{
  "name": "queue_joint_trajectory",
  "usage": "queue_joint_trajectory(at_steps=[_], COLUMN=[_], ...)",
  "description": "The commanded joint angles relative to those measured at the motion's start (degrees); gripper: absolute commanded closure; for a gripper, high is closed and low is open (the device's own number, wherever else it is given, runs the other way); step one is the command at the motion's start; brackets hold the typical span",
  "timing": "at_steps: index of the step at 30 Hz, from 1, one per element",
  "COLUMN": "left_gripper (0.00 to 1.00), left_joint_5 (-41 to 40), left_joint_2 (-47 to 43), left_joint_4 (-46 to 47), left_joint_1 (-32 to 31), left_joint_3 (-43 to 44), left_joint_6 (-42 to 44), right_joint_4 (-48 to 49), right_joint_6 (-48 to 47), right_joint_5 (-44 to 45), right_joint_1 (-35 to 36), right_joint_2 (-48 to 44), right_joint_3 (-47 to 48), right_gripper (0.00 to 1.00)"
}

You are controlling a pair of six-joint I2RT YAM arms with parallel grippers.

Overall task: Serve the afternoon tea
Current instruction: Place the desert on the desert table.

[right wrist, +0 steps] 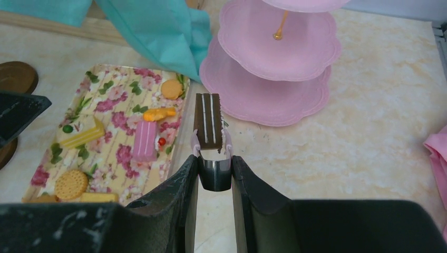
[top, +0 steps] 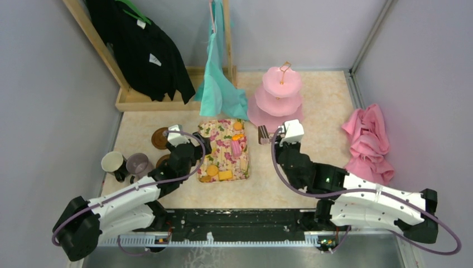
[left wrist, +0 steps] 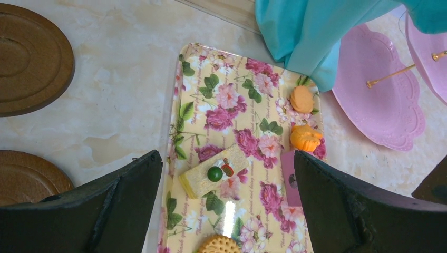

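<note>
The floral tray holds several small snacks: a yellow slice, an orange disc, an orange pumpkin shape, a pink bar and a biscuit. My left gripper hangs open at the tray's left edge, about midway along it. My right gripper is shut on dark tongs, whose pink tips pinch a brown striped snack between the tray and the pink three-tier stand. A cream mug, a mauve-grey mug and two brown saucers sit to the left.
A teal cloth hangs from a wooden rack over the tray's far end, with black clothes beside it. A crumpled pink cloth lies at the right. Grey walls close in the table on three sides.
</note>
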Motion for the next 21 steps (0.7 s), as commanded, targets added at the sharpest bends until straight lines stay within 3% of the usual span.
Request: queue_joint_trajectory(at_steps=[1,21], left_gripper=[0.01,0.01], left_joint_5=[0.23,1.24], left_joint_2=[0.40,2.64], left_joint_4=[2.53,5.69], left_joint_1=[-0.23,1.98], left_joint_3=[1.53,0.72], left_joint_6=[1.13,2.64], right_joint_4=[9.44,26.08], right_joint_6=[-3.94,-7.46], right_joint_5=[0.60,-8.33], right_joint_1=[-2.70,-16.93], right_joint_2=[1.70,13.00], right_joint_3=[-0.62,-2.12], right_gripper=[1.00,1.00])
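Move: The chocolate cake, held in the tongs in the right hand, hangs about 8 cm ahead of that hand, 3 cm left and 5 cm lower. The bottom plate of the desert table (pink tiered stand) is centred some 17 cm ahead, in line sideways, 20 cm below; the blue cloth's hem is about 16 cm ahead and 17 cm left, the floral tray 20 cm left and 1 cm back. From the left hand, that plate lies about 16 cm ahead and 27 cm right. The chocolate cake, still clamped in the tongs, is carried towards the front left of the desert table's bottom plate: the right hand goes about 7 cm forward at a steady pace, sinking some 2 cm mostly in the first half, then running nearly level. The wrist turns slightly clockwise, and the fingers keep their grip on the tongs. ##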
